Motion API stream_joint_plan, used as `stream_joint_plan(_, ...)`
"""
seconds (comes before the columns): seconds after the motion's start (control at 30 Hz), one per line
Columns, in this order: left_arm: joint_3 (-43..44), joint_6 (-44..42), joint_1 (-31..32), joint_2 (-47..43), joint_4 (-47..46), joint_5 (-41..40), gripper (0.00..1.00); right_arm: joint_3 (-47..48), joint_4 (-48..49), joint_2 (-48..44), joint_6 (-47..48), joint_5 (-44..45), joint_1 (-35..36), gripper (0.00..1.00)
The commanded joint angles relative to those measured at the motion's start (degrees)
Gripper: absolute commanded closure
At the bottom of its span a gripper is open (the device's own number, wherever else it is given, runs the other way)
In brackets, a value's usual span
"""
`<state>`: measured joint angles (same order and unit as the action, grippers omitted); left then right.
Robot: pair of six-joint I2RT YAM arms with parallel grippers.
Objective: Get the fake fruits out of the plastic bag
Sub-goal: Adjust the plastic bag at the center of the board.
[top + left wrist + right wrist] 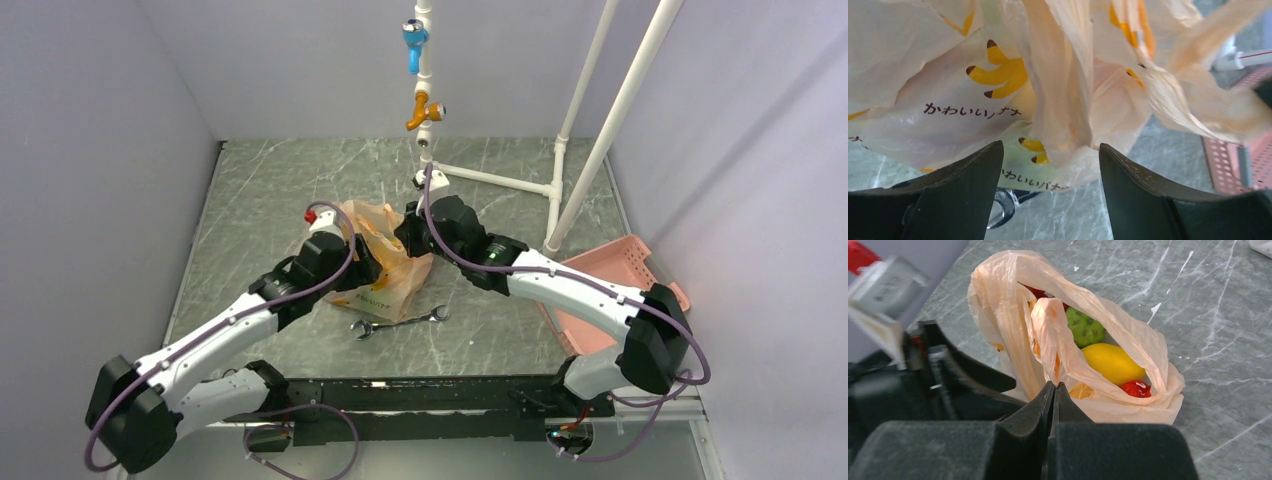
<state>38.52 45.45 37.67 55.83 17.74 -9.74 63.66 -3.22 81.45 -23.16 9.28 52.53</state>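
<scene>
The plastic bag (388,272) lies mid-table, thin peach film with yellow banana prints (998,75). Its mouth gapes in the right wrist view (1128,335). Inside show fake fruits: a bumpy green one (1084,327), a yellow one (1113,362), a red one (1136,388), and more red further back (1037,291). My right gripper (1054,385) is shut on a twisted strip of the bag's rim. My left gripper (1048,152) stands open at the bag's left side, and a hanging fold of film sits between its fingertips (990,155). Its dark fingers (973,375) also show in the right wrist view.
A steel wrench (398,322) lies just in front of the bag, and its ring end (1003,210) peeks under the film. A pink slotted basket (610,272) sits at the right. A white pipe frame (555,185) with coloured valves stands at the back.
</scene>
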Motion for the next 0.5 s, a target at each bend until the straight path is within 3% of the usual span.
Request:
stream_joint_plan(0.0, 5.1, -1.1, 0.3, 4.8, -4.5, -4.1, 0.25, -1.2, 3.0, -3.2, -1.4, -1.3, -0.2, 1.0)
stream_joint_plan(0.1, 6.5, -1.7, 0.4, 6.4, -5.3, -4.5, 0.3, -2.3, 3.0, -4.0, -1.3, -1.5, -0.2, 1.0)
stream_joint_plan(0.23, 9.2, -6.0, 0.2, 6.8, -5.6, -4.2, 0.52, -3.3, 3.0, -4.4, -0.3, -0.9, -0.2, 1.0)
stream_joint_plan(0.27, 10.3, -6.8, 0.3, 6.6, -4.6, -4.5, 0.61, -3.4, 3.0, -4.6, -0.1, -0.7, -0.2, 1.0)
stream_joint_plan(0.3, 11.4, -7.5, 0.2, 6.5, -3.4, -5.1, 0.82, -3.4, 2.8, -4.8, 0.1, -0.6, -0.2, 1.0)
stream_joint_plan(0.33, 12.4, -7.9, 0.1, 6.3, -1.8, -6.0, 0.94, -3.3, 2.7, -4.9, 0.4, -0.3, -0.2, 1.0)
stream_joint_plan(0.47, 17.7, -11.9, -2.6, 5.4, 3.4, -5.7, 1.0, -0.7, 1.6, -4.9, 1.8, 1.3, -0.7, 1.0)
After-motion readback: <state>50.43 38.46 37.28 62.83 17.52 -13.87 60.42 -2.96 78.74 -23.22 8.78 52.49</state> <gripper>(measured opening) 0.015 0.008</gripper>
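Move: The loose fold of the plastic bag's left side hangs about 3 cm ahead of the open left hand, 1 cm to its right and about level with it. The bag's body is centred some 2 cm ahead and 7 cm below; the wrench lies on the table roughly 11 cm back, 6 cm right and 14 cm down. From the right hand, which already grips the bag's handle, that fold is about 3 cm back, 6 cm left and 7 cm lower. Forward and upward goes the left hand: still open, it dips about 1 cm as it reaches into the hanging fold, then climbs some 6 cm while going on forward, about 4 cm in all. During the climb its fingers shut from wide open, pinching the plastic, and tip slightly upward. The right hand keeps its closed grip on the handle, easing barely 1 cm back and to its right. ##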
